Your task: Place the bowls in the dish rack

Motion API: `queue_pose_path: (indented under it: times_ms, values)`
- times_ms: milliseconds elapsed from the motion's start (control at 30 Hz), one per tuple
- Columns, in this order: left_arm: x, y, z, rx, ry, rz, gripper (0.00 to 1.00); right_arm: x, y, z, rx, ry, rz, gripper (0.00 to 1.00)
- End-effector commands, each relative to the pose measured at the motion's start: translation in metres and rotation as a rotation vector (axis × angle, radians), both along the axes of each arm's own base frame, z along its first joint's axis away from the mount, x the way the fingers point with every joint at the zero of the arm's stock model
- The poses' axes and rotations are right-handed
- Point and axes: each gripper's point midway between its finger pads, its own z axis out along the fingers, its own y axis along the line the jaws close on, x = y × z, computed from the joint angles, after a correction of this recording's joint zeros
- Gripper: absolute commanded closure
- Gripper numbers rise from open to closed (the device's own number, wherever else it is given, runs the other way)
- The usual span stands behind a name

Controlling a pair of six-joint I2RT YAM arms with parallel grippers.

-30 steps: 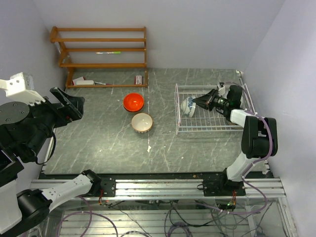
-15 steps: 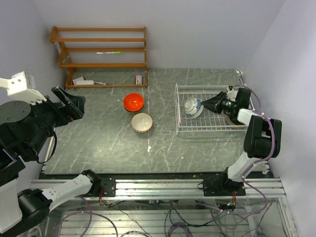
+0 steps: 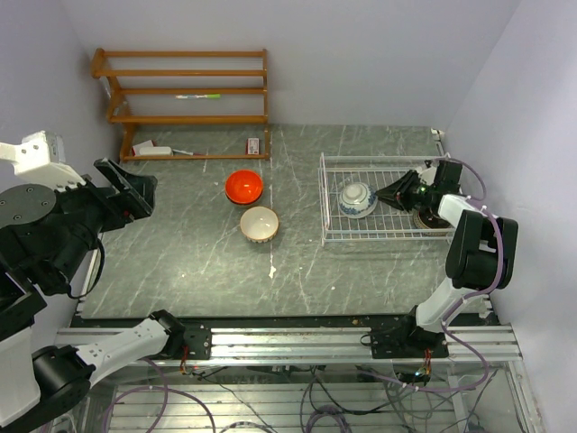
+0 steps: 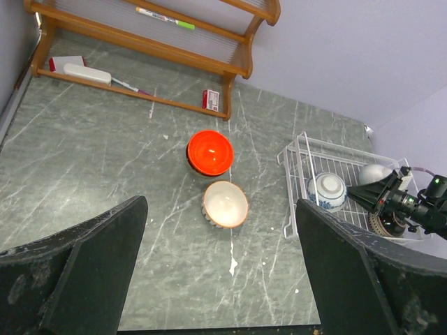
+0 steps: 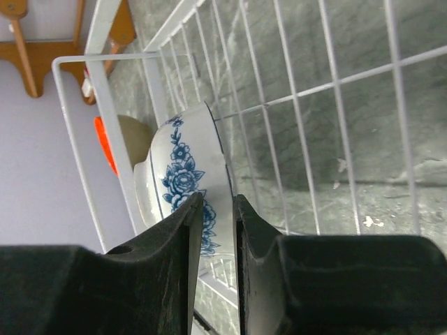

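Observation:
The white wire dish rack point(image 3: 325, 212) stands at the right. A blue-and-white bowl point(image 3: 358, 198) lies upside down in its left part. My right gripper point(image 3: 384, 195) reaches in from the right, and its fingers point(image 5: 171, 279) are nearly closed on that bowl's rim point(image 5: 188, 174). A white bowl point(image 4: 376, 172) and a dark ribbed one point(image 4: 381, 223) sit in the rack's right part, partly hidden by the arm. An orange-red bowl point(image 3: 244, 187) and a cream, tan-rimmed bowl point(image 3: 259, 223) stand on the table's middle. My left gripper point(image 3: 126, 191) is wide open and empty, high at the left.
A brown wooden shelf unit point(image 3: 185, 90) stands at the back left, with small items on its bottom shelf. The grey marble table point(image 3: 180, 253) has a white speck point(image 3: 271, 269) near its front. Walls close in on the left and right.
My right gripper has drawn back to the right. The blue-and-white bowl went from tilted on its side to upside down on the rack floor. The left arm has hardly moved.

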Motion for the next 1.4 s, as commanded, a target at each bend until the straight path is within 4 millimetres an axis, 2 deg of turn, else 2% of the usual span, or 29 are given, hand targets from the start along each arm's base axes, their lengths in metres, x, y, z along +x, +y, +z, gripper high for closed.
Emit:
queue_pose_path:
  times_ms: [0,133,333,433,600,733,867,933,1200,1367]
  values:
    - [-0.005,0.002,0.003,-0.016,-0.015,-0.012,0.01,-0.021,0.004,-0.019,-0.051,0.103,0.021,0.77]
    - [-0.009,0.005,0.003,-0.020,-0.016,-0.010,0.01,-0.015,-0.002,-0.011,-0.089,0.085,0.011,0.76]
    - [-0.011,0.006,0.004,-0.025,-0.023,-0.012,0.01,-0.018,-0.011,-0.005,-0.160,0.096,-0.007,0.76]
    - [-0.011,0.005,0.005,-0.026,-0.024,-0.017,0.01,-0.020,-0.018,0.009,-0.219,0.080,-0.023,0.75]
    - [-0.011,0.005,0.003,-0.025,-0.022,-0.020,0.01,-0.020,-0.017,0.043,-0.342,0.035,-0.005,0.61]
    - [-0.010,0.003,0.002,-0.026,-0.025,-0.022,0.01,-0.014,0.001,0.063,-0.491,0.020,0.057,0.49]
    - [-0.008,0.001,0.000,-0.023,-0.024,-0.028,0.01,-0.004,0.023,0.075,-0.657,0.023,0.093,0.28]
    - [-0.007,-0.001,-0.001,-0.024,-0.022,-0.033,0.01,0.001,0.030,0.075,-0.713,0.032,0.098,0.02]
    - [-0.010,0.002,-0.003,-0.035,-0.013,-0.026,0.01,0.008,0.047,0.057,-0.868,0.092,0.149,0.00]
    - [-0.009,0.002,-0.004,-0.029,-0.006,-0.016,0.01,0.011,0.055,0.038,-0.873,0.106,0.185,0.00]
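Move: The blue-and-white bowl stands upside down in the dish rack, its middle about 6 cm to the left of the right hand, some 2 cm ahead and 3 cm lower; the fingertips are still at its right edge. The white bowl is about 13 cm right and 7 cm ahead of that hand, the dark bowl 15 cm right and 5 cm back. From the left hand, the blue-and-white bowl lies about 26 cm ahead, 50 cm right and 41 cm below. The blue-and-white bowl's right edge is released by the right hand, which sinks and draws back about 2 cm, then rises some 11 cm and swings left over the bowl. The fingers spread from nearly shut to wide open as the hand rolls nearly 50 degrees to point more steeply down, then it descends about 5 cm towards the bowl, stopping short of a grip. ##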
